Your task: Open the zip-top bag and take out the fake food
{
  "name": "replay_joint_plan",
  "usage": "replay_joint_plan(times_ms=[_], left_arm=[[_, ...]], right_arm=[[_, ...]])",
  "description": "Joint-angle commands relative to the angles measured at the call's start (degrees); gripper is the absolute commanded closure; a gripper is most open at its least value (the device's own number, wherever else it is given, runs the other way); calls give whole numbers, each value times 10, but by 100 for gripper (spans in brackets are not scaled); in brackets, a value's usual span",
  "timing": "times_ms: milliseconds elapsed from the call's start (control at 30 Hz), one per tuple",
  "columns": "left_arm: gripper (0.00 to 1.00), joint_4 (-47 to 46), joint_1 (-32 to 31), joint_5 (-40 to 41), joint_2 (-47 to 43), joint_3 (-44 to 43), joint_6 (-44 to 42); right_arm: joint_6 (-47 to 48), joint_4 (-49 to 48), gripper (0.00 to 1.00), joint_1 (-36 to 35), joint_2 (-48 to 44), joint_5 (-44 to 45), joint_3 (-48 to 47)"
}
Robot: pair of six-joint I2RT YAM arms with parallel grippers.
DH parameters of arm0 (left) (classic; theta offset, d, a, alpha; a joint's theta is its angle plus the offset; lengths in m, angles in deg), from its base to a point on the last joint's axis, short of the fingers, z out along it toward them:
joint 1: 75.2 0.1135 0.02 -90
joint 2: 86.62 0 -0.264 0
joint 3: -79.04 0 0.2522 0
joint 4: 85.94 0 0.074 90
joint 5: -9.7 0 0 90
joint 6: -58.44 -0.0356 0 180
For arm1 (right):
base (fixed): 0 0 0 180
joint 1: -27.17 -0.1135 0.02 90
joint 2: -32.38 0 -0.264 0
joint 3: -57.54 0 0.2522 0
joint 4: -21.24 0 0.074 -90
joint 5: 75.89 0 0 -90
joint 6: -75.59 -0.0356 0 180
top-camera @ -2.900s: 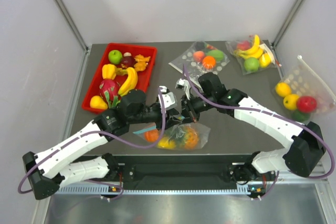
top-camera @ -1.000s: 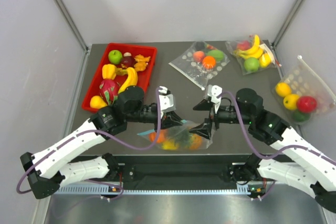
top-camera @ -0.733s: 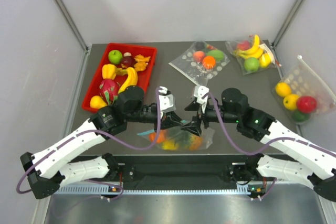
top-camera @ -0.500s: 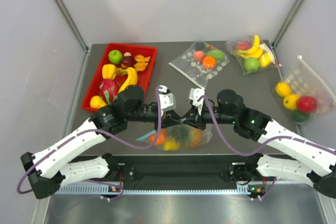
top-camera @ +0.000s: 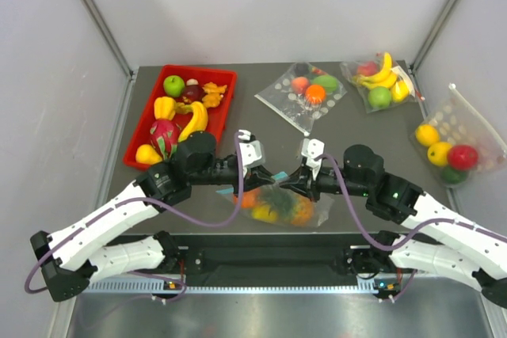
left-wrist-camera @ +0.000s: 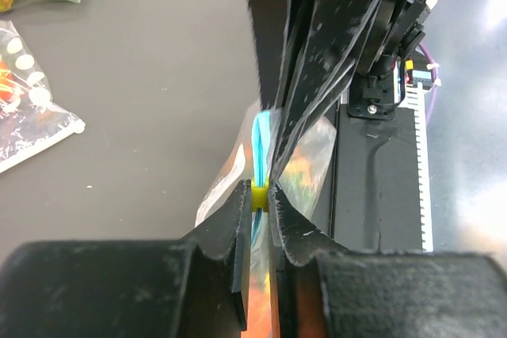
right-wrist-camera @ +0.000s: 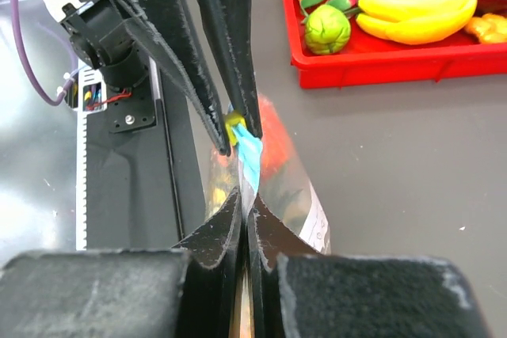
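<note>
The clear zip-top bag hangs low near the table's front edge, held between both grippers. Inside it is the fake food: orange, yellow and green pieces seen through the plastic. My left gripper is shut on the small yellow slider of the teal zip strip. My right gripper faces it, shut on the bag's top edge just beside the teal strip. In the right wrist view the left fingers pinch the yellow slider.
A red tray of fruit sits at the back left. A dotted bag, a banana bag and a third fruit bag lie at the back and right. The black rail runs along the near edge.
My right gripper swung in from the right, reached the bag's mouth and shut on its top edge. The bag shifted slightly right and lifted. The left gripper kept its hold.
</note>
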Motion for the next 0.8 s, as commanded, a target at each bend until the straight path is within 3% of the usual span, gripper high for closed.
replay_joint_plan(times_ms=[0,400,767], left_arm=[[100,1,5,22,-11,8,-4],[100,15,6,15,-22,38,21],[100,56,6,39,-75,85,31]], right_arm=[[-13,-27,100,-1,-42,10,3],[-10,12,100,8,-91,104,-11],[-23,8,100,104,-63,153,-50]])
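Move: The left hand already pinches the yellow slider close to the zip's right end. The zip's left end lies about 14 cm to its left, 2 cm back and 4 cm lower, and the yellow fruit in the hanging bag is some 8 cm back, 2 cm left and 10 cm down. From the right hand, holding the zip's right end, the slider is about 4 cm left and level; the orange fruit is about 6 cm back, 5 cm right and 10 cm down. Apart from each other the two hands go, both keeping their pinch. The right draws the zip's right end to the right about 5 cm, then increasingly forward about 4 cm and slightly up, turning clockwise; the left sinks almost 4 cm with the slider, and only late shifts left, working it along the zip towards the left end. ##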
